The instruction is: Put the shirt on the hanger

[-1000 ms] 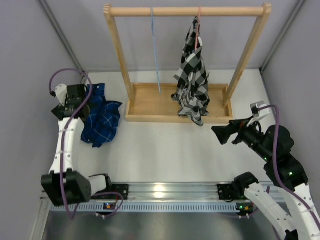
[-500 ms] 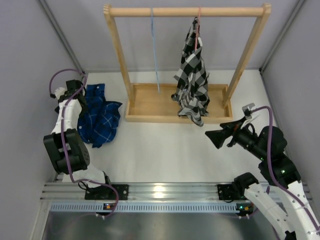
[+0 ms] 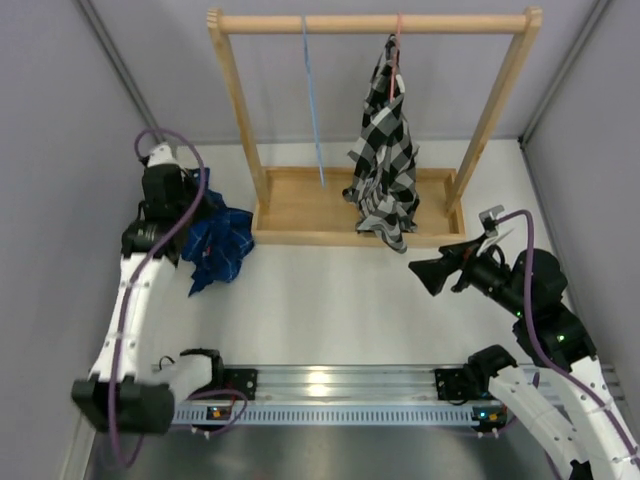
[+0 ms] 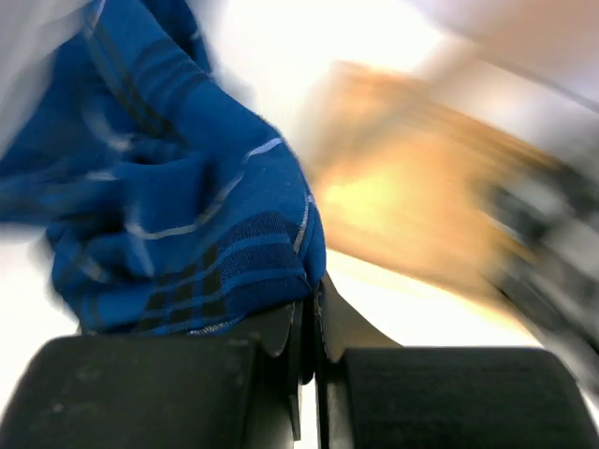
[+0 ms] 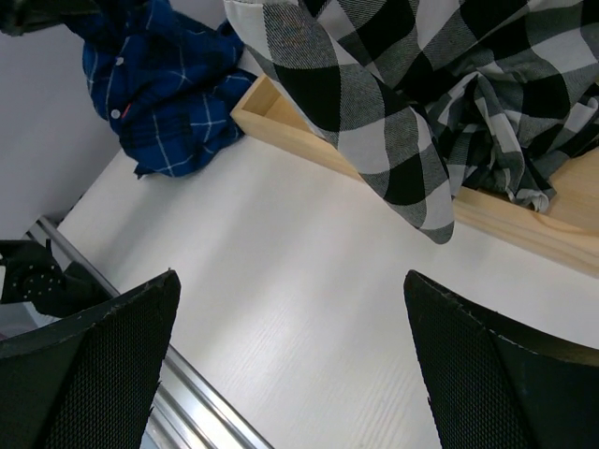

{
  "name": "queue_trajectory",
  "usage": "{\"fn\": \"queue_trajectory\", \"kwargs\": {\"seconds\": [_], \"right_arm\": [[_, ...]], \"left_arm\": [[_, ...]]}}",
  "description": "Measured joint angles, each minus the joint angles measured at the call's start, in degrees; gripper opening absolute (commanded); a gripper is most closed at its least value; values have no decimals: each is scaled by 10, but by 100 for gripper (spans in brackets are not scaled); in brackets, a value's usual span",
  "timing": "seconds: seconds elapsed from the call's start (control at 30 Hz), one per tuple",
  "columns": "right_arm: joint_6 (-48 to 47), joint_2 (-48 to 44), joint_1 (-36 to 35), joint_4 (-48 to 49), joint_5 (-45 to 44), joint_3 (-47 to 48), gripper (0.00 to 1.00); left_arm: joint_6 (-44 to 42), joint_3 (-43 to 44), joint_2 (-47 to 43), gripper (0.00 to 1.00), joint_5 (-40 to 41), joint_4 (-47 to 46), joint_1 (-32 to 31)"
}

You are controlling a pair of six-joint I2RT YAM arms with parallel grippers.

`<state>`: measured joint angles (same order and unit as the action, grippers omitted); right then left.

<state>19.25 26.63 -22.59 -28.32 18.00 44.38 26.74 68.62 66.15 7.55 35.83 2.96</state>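
Observation:
The dark blue plaid shirt (image 3: 222, 246) is bunched up on the table left of the wooden rack, partly lifted. My left gripper (image 3: 192, 222) is shut on a fold of the shirt (image 4: 187, 215), the cloth pinched between the closed fingertips of the left gripper (image 4: 309, 313). The light blue hanger (image 3: 313, 100) hangs bare from the rack's top bar, left of centre. My right gripper (image 3: 420, 271) hovers open over the table right of the middle, holding nothing. The right wrist view shows the right gripper (image 5: 290, 281) above bare table with the shirt (image 5: 159, 84) far off at upper left.
A wooden rack (image 3: 238, 100) with a tray-like base (image 3: 300, 215) stands at the back. A black-and-white checked shirt (image 3: 385, 150) hangs from a pinkish-red hanger (image 3: 397, 45) on its bar, drooping over the base's front edge (image 5: 309, 150). Grey walls close in on both sides.
The left gripper went from open to shut on the shirt and pulled it up and right toward the rack, bunching it. The right arm shifted slightly left.

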Motion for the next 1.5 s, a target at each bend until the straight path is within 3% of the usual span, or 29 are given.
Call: {"fn": "queue_trajectory", "kwargs": {"seconds": [0.13, 0.2, 0.33, 0.47, 0.57, 0.67, 0.83, 1.07, 1.27, 1.43, 1.47, 1.5], "right_arm": [[-2, 0, 0, -4, -12, 20, 100], [-4, -2, 0, -2, -17, 38, 99], [-13, -18, 0, 7, -8, 56, 99], [-16, -19, 0, 25, 57, 39, 100], [17, -14, 0, 89, 132, -26, 99], [67, 14, -6, 163, 176, -110, 99], [119, 109, -95, 277, 131, -213, 99], [99, 322, -248, 468, -39, -219, 99], [101, 502, -290, 605, -179, -183, 99], [101, 639, -302, 691, -215, -123, 99], [99, 661, -306, 704, -216, -109, 96], [98, 681, -309, 718, -216, -97, 72]], "left_arm": [[-37, -35, -155, 0, -101, -58, -183], [-37, -79, -233, 0, -146, -97, -225], [7, -234, -406, 0, -233, -183, -239], [58, -371, -483, 0, -314, -208, -241], [108, -464, -558, 0, -361, -200, -241], [150, -505, -632, 0, -387, -196, -241], [176, -505, -625, 0, -397, -207, -241], [174, -497, -586, 0, -380, -203, -241], [166, -474, -571, 0, -361, -175, -241], [160, -436, -570, 0, -332, -129, -241], [159, -426, -569, 0, -323, -116, -241], [155, -415, -568, 0, -313, -102, -241]]}}
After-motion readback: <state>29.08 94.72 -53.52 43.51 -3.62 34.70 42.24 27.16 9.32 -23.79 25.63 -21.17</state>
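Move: The blue shirt, already pinched in the left hand, has its bulk some 14 cm below that hand. The clear table it is taken to is about 17 cm back, 18 cm right and 22 cm below; the rack's box is 5 cm ahead, 34 cm right, 20 cm below. From the right hand the blue shirt lies roughly 14 cm ahead, 45 cm left and 14 cm below, the checked shirt 20 cm ahead and 8 cm left at nearly its height. The blue shirt, still pinched, is swung right and back about 20 cm each way by the left hand, up in an arc, then down slightly below its starting height, the wrist turning some 50 degrees clockwise; from midway that hand nearly stays put. The open right hand lifts briefly, then sinks and sweeps left and somewhat forward past the checked shirt, to the blue shirt's right edge. ##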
